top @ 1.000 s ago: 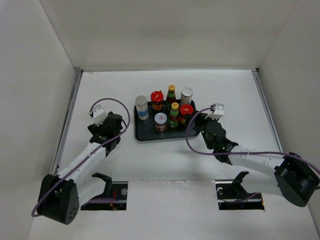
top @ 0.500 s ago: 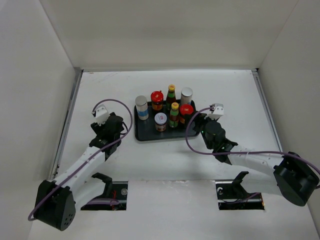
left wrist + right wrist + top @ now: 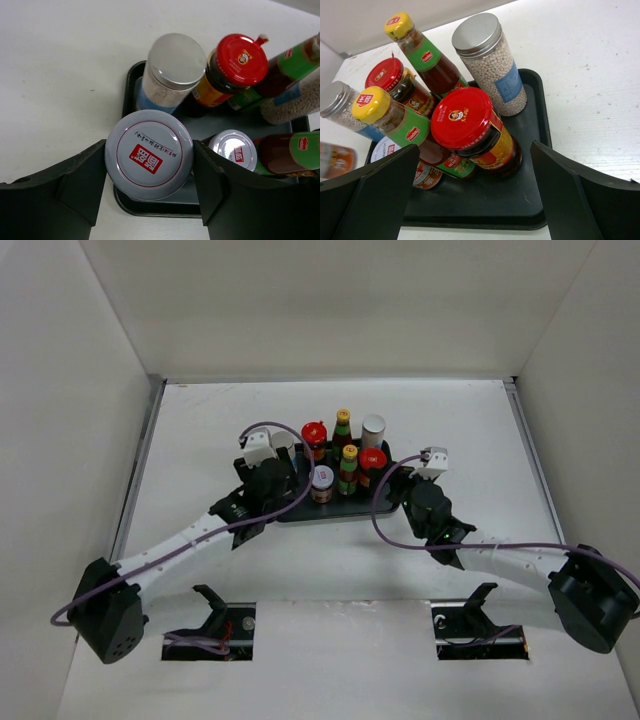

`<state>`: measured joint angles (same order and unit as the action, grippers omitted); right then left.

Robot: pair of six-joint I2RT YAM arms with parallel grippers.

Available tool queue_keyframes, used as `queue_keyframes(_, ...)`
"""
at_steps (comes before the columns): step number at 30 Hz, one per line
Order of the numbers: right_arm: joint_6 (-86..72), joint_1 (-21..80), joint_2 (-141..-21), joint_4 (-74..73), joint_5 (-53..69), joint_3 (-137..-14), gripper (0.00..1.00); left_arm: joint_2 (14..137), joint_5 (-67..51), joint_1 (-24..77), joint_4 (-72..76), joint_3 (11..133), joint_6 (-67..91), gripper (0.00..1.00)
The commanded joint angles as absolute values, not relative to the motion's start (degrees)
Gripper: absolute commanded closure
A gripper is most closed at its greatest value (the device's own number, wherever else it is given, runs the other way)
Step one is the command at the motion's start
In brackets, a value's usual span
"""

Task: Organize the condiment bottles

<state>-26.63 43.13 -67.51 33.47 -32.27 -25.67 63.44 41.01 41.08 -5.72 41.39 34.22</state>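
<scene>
My left gripper (image 3: 149, 172) is shut on a short white-lidded jar (image 3: 149, 154), one finger against each side of the lid. The jar is over the near-left corner of the black tray (image 3: 129, 85); its base is hidden. On the tray stand a silver-capped shaker (image 3: 176, 61), a red-lidded jar (image 3: 241, 59), another white-lidded jar (image 3: 233, 149) and slim sauce bottles (image 3: 292, 150). My right gripper (image 3: 475, 192) is open at the tray's right end (image 3: 535, 200), astride but apart from a red-lidded jar (image 3: 465, 117). Behind it stand a shaker (image 3: 477, 34) and yellow-capped bottles (image 3: 371, 104).
From above, the tray (image 3: 300, 512) sits mid-table with the left gripper (image 3: 272, 483) at its left end and the right gripper (image 3: 400, 485) at its right end. White walls enclose the table on three sides. Purple cables loop over both wrists.
The left arm has swung right from the bare table beside the tray to the tray's near-left corner, carrying the jar. The right arm has stayed put.
</scene>
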Motion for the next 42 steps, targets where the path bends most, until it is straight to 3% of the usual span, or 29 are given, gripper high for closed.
queue_keyframes(1, -26.6, 42.8, -66.0, 36.3, -32.5, -27.1, 0.00, 66.5, 39.8, 41.2, 3.7, 44.5, 33.8, 0.60)
queue_keyframes(11, -27.0, 42.8, -66.0, 36.3, -32.6, -27.0, 0.00, 76.9, 37.8, 41.7, 11.8, 42.6, 34.1, 0.59)
queue_keyframes(16, -26.6, 42.9, -66.1, 36.3, -32.6, -27.1, 0.00, 79.1, 38.1, 42.0, 12.0, 41.7, 35.8, 0.44)
queue_keyframes(21, -26.5, 42.8, -66.1, 36.1, -32.6, -27.2, 0.00, 79.4, 38.6, 41.5, 10.6, 41.7, 35.3, 0.40)
queue_keyframes(26, -26.5, 42.8, -66.2, 36.3, -33.0, -27.0, 0.00, 77.0, 39.9, 42.1, 9.4, 41.7, 34.2, 0.20)
queue_keyframes(29, -26.1, 42.8, -66.3, 36.3, -33.0, -27.2, 0.00, 74.2, 41.9, 42.5, 9.1, 41.2, 33.1, 0.00)
queue_keyframes(38, -25.4, 42.6, -63.1, 36.3, -36.0, -25.9, 0.00, 62.6, 49.0, 40.5, 9.3, 38.5, 27.8, 0.00)
queue_keyframes(42, -25.7, 42.3, -58.4, 37.0, -40.1, -24.0, 0.00, 55.0, 46.3, 35.8, 10.2, 33.3, 30.0, 0.00)
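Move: The left hand still holds a grey-lidded jar. The jar's place, the empty near-left corner of the tray, lies about 2 cm ahead, 4 cm to the right and some 8 cm below. From this hand the silver-lidded jar is about 2 cm ahead and 11 cm right; the white-grain shaker is about 9 cm ahead and 3 cm right; the red-lidded jar is about 10 cm ahead and 9 cm right. From the right hand, that corner lies about 23 cm left and 1 cm ahead. Down and a little to the right, the left hand lowers the held jar about 8 cm into the tray's free corner beside the silver-lidded jar, then opens its fingers wide and lets go. It lifts away some 11 cm, swinging about 6 cm back to the left as the wrist tips up. The empty, open right hand waits, then at the end rises about 3 cm and eases right. ##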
